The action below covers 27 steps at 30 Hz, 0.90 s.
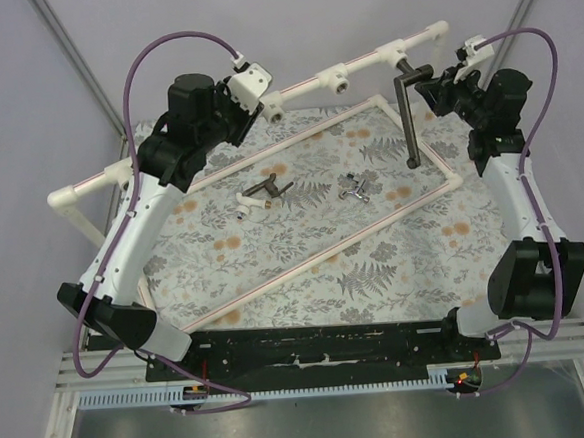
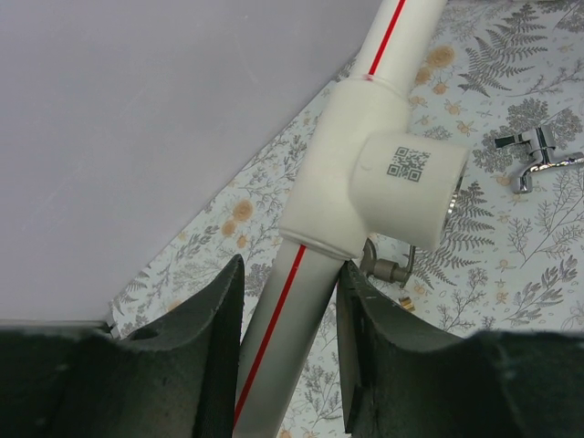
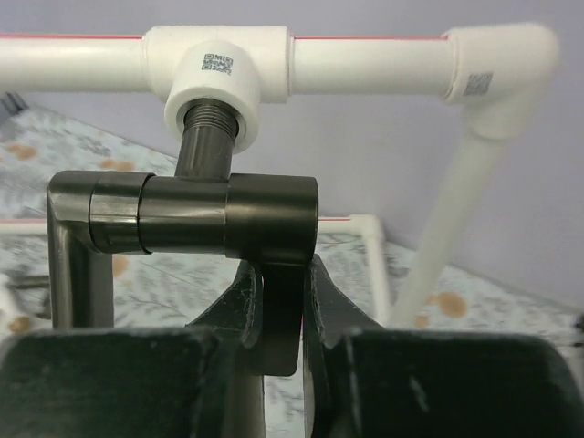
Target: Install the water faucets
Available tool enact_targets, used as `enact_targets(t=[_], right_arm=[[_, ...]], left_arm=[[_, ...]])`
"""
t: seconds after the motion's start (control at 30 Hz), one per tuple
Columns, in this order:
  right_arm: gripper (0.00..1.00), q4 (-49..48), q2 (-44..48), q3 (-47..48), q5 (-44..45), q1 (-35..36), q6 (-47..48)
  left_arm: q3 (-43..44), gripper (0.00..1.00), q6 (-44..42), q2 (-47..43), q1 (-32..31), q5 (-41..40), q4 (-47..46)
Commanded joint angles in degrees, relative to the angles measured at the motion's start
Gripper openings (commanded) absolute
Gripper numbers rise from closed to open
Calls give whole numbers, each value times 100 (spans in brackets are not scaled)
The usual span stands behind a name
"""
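The dark L-shaped faucet (image 1: 410, 90) has its threaded end in a socket (image 3: 214, 82) of the white pipe frame (image 1: 362, 66), and its long tube spout (image 1: 409, 131) hangs down. My right gripper (image 3: 281, 283) is shut on the flat lever under the faucet body (image 3: 228, 214). My left gripper (image 2: 287, 338) is shut on the red-striped pipe (image 2: 274, 356), just below another socket (image 2: 401, 182). The shorter dark faucet (image 1: 263, 193) and the silver cross-handled faucet (image 1: 354, 188) lie on the floral mat. In the left wrist view the socket partly hides the dark one (image 2: 392, 266), and the silver one (image 2: 538, 155) lies at the right.
The pipe frame's lower rectangle (image 1: 276, 280) lies on the floral mat (image 1: 304, 248), enclosing the two loose faucets. Its upper rail runs from the left elbow (image 1: 65, 198) up to the back right. Purple cables arc over both arms.
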State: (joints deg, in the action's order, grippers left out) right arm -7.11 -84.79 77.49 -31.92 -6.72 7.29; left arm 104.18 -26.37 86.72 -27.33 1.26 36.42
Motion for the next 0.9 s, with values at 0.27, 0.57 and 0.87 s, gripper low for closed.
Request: enact_targets(t=[0.27, 0.57, 0.87], right_arm=[[39, 332, 385, -69, 10, 22, -220], [67, 61, 683, -471, 54, 31, 561], [98, 78, 798, -419, -59, 30, 2468]], left_arm=[[-82, 2, 1081, -182, 105, -697, -206], [-117, 2, 1099, -208, 114, -653, -224], [-126, 2, 1073, -226, 105, -662, -250]])
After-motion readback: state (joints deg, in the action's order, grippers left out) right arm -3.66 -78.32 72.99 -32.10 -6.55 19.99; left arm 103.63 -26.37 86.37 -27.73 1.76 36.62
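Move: The right fingers are already closed on the dark faucet's lever, right at the hand point. The faucet body sits about 1 cm ahead, 2 cm left and 3 cm above. Its white tee is some 4 cm ahead, 5 cm left and 6 cm up, and the pipe's end elbow roughly 10 cm ahead, 4 cm right and 6 cm up. From the left hand, gripping the white pipe, the lever lies about 30 cm right, 6 cm ahead and 5 cm lower. The right fingers let go of the faucet lever: still on it at first, the hand rolls about 10 degrees further clockwise as seen from behind, then opens wide while backing off roughly 3 cm towards its base. It dips some 2 cm on the way and climbs back level, rolling about 20 degrees the other way. The left hand keeps its hold on the white pipe. ##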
